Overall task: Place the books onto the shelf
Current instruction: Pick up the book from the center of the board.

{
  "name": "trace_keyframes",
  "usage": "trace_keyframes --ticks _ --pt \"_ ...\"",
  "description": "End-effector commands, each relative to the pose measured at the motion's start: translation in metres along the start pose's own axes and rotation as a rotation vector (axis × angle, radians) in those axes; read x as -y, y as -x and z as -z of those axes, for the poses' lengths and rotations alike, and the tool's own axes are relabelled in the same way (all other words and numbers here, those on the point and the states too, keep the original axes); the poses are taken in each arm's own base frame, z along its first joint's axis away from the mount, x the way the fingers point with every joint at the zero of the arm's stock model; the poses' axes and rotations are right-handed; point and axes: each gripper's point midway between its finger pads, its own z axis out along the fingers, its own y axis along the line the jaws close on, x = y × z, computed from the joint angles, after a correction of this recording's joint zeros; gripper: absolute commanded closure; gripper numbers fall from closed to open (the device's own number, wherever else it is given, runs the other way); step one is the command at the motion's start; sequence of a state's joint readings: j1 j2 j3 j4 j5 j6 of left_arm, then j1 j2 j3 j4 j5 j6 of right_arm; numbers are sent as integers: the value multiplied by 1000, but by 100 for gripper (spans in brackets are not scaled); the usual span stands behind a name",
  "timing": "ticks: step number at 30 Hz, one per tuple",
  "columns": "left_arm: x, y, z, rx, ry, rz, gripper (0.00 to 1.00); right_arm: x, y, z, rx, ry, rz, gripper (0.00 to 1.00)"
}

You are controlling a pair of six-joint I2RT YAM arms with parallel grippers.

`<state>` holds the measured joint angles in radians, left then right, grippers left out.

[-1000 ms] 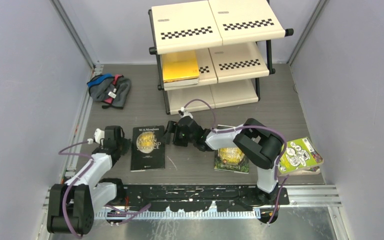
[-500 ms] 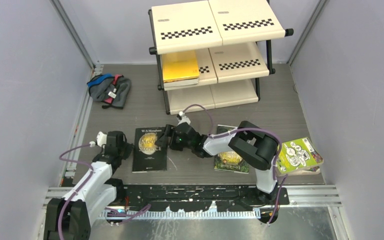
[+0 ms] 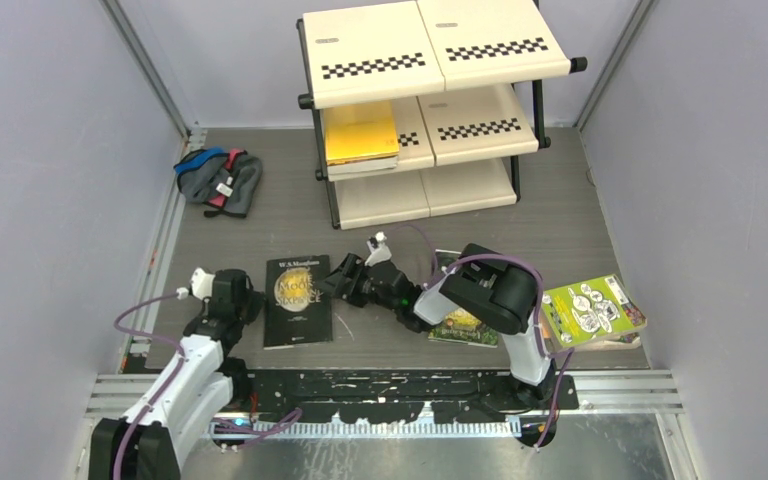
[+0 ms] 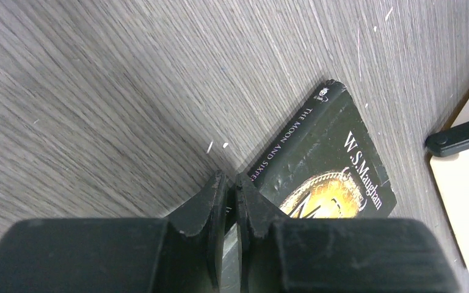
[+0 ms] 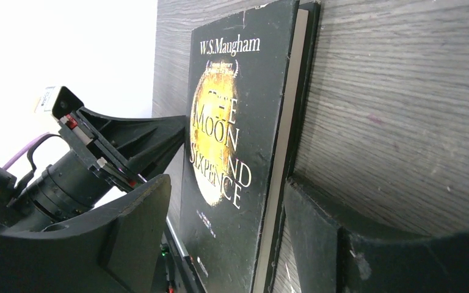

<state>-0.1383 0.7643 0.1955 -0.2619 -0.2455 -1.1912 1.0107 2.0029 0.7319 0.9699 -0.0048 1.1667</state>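
The black "Moon and Sixpence" book (image 3: 297,300) lies flat on the table. My left gripper (image 3: 237,303) is shut, and its fingertips (image 4: 231,181) press against the book's spine (image 4: 336,165). My right gripper (image 3: 346,281) is open at the opposite long edge. In the right wrist view that page edge of the book (image 5: 232,140) runs between the two wide fingers (image 5: 131,226). The shelf (image 3: 430,55) stands at the back, with a yellow-backed book (image 3: 361,132) on its middle tier. A dark green-gold book (image 3: 463,322) lies under the right arm. A lime green book (image 3: 592,310) lies at the right.
A grey-blue cloth bundle (image 3: 219,180) lies at the back left. A cream board and black foot of the shelf (image 4: 464,201) show at the right of the left wrist view. The metal rail (image 3: 390,385) carrying the arm bases runs along the near edge.
My right gripper has slid left and nearer until its open jaws straddle the black book's right edge. My left gripper has drawn slightly nearer along the spine, still shut.
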Motion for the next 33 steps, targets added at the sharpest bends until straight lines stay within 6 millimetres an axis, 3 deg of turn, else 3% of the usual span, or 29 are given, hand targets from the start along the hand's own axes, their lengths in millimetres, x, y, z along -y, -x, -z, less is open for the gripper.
trace_keyframes --ticks 1,19,33 --pt "-4 -59 22 -288 -49 -79 87 18 -60 15 -214 -27 -16 27" --pt "53 -91 47 -346 -220 -193 87 -35 -41 41 -165 165 -14 28" --pt "84 -127 60 -385 -280 -313 87 -48 5 57 -76 221 -39 28"
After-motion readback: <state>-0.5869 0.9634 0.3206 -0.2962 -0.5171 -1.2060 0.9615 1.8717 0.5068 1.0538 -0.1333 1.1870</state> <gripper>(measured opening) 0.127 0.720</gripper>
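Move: Level with the left fingertips, which already touch its spine, The Moon and Sixpence book has its middle about 8 cm to their right and 1 cm back. From the right hand, open astride the opposite edge, that middle is some 6 cm to the left, 4 cm back and 2 cm lower. The shelf's near left foot stands about 13 cm ahead of the right hand and 2 cm right; the gold-green book lies roughly 31 cm right and 3 cm back, both 3 cm lower. Pushing the spine to the right with its nearly shut fingertips, the left hand travels about 6 cm, turning clockwise some 15 degrees and rolling its left side up as it goes. The right hand moves right and back with the book, roughly 5.5 cm in all, fingers still wide, one over the cover and the other beside the page edge. ##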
